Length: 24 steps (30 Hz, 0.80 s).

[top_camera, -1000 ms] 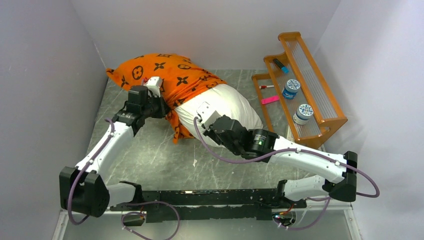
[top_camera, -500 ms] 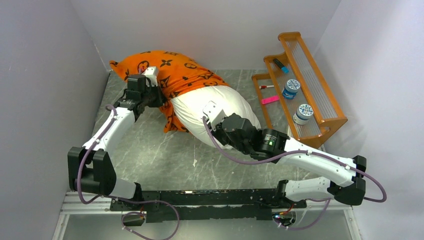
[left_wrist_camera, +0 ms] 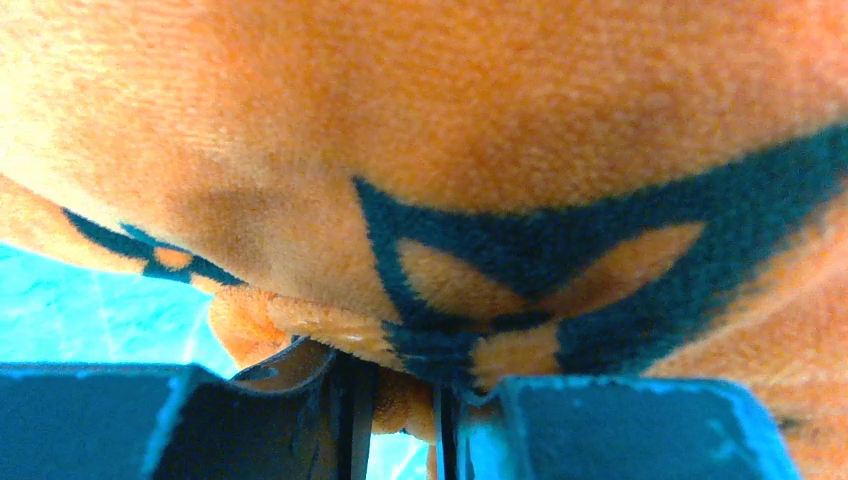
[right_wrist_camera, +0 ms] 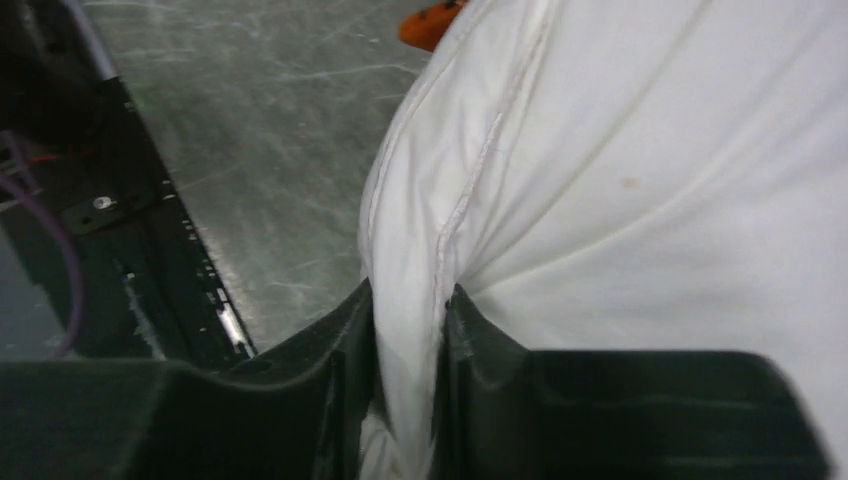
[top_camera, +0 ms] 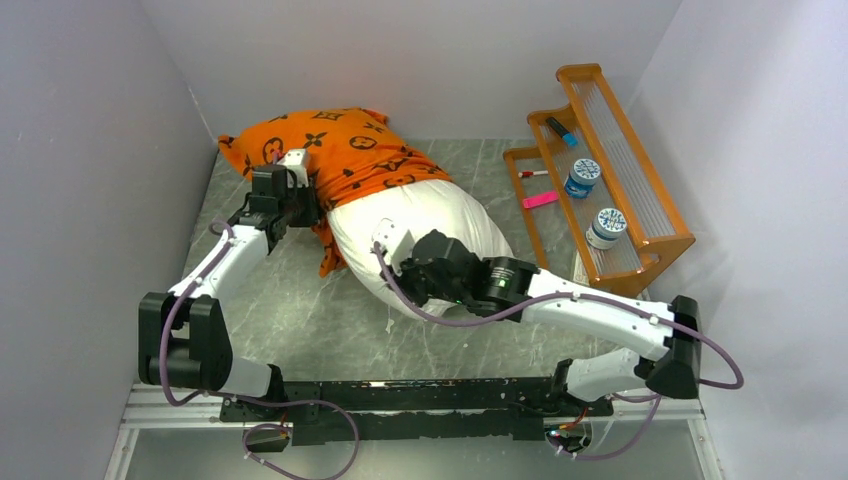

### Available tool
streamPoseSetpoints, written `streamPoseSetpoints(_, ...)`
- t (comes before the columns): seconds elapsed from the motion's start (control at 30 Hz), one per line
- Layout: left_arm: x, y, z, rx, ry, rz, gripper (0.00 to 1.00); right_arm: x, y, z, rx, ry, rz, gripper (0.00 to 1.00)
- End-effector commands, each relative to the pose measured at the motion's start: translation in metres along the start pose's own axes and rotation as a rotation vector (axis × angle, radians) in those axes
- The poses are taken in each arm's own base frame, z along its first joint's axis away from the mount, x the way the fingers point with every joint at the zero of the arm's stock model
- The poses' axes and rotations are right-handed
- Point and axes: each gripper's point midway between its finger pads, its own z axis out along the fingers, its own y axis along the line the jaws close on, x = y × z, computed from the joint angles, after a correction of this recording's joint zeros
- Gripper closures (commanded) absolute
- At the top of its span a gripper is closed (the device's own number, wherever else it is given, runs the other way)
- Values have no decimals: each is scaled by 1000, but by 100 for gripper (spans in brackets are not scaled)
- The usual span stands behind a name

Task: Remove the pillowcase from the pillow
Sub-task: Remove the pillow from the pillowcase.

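The orange pillowcase (top_camera: 340, 150) with dark motifs covers the far-left part of the white pillow (top_camera: 420, 215), whose near-right half is bare. My left gripper (top_camera: 305, 205) is opening on the pillowcase's ruffled open edge; in the left wrist view the orange fabric (left_wrist_camera: 450, 150) fills the frame and a fold sits between the fingers (left_wrist_camera: 405, 410). My right gripper (top_camera: 395, 265) is opening on the pillow's near seam; in the right wrist view the white fabric (right_wrist_camera: 620, 180) sits between the pads (right_wrist_camera: 405, 400).
An orange wooden rack (top_camera: 600, 170) stands at the right with two jars, a marker and a pink item. White walls close in the left, back and right. The black arm rail (top_camera: 400, 395) runs along the near edge.
The left gripper has pulled the pillowcase edge back toward the far left, baring more white pillow. The right gripper has shifted left along the pillow, now letting go of it.
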Motion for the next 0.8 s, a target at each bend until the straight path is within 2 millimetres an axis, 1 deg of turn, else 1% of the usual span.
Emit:
streamPoseSetpoints(0.0, -77, 53, -15, -240, -295, 52, 70, -39, 54, -12, -258, -61, 91, 61)
streamPoseSetpoints(0.03, -78, 54, -16, -246, -298, 54, 69, -44, 55, -13, -264, -66, 95, 55)
streamPoseSetpoints(0.13, -80, 57, -22, -269, -308, 60, 65, -57, 50, -18, -245, -86, 106, 43)
streamPoseSetpoints(0.23, -84, 57, -28, -276, -321, 67, 60, -69, 37, -20, -204, -93, 116, 31)
streamPoseSetpoints(0.3, -86, 57, -32, -281, -329, 74, 55, -75, 25, -20, -175, -93, 123, 25)
streamPoseSetpoints(0.37, -91, 57, -39, -294, -342, 82, 49, -81, 9, -20, -146, -95, 143, 23)
streamPoseSetpoints(0.47, -97, 56, -50, -305, -363, 95, 37, -84, -17, -16, -108, -97, 190, 19)
streamPoseSetpoints(0.6, -110, 54, -65, -319, -405, 107, 23, -87, -55, -12, -63, -129, 271, 9)
streamPoseSetpoints(0.67, -110, 53, -72, -323, -401, 116, 19, -86, -78, -13, -38, -152, 312, 6)
streamPoseSetpoints(0.7, -112, 52, -76, -324, -406, 120, 18, -85, -86, -14, -39, -161, 326, 5)
streamPoseSetpoints(0.77, -116, 48, -83, -319, -421, 130, 15, -82, -110, -14, -30, -184, 376, 5)
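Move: Close around the left hand's fingertips is the bunched left edge of the pillowcase rim, with the bare middle of the white pillow some 20 cm to that hand's right and 6 cm nearer. The right hand still pinches a raised fold at the pillow's near end; the middle of the rim is roughly 17 cm ahead of it, 2 cm right and 8 cm lower, and the bare pillow's middle about 9 cm ahead, 6 cm right, 10 cm down. Pulling on briefly to the left and back by 3–4 cm, the right hand opens wide, lets go of the pillow's end and rises, then swings forward over the pillow with some rightward travel, ending about 8 cm farther out and 7 cm higher. The left hand slides about 6 cm left and spreads its fingers from the bunched case edge, lifting some 4 cm late on while rolling and turning slightly counter-clockwise. ##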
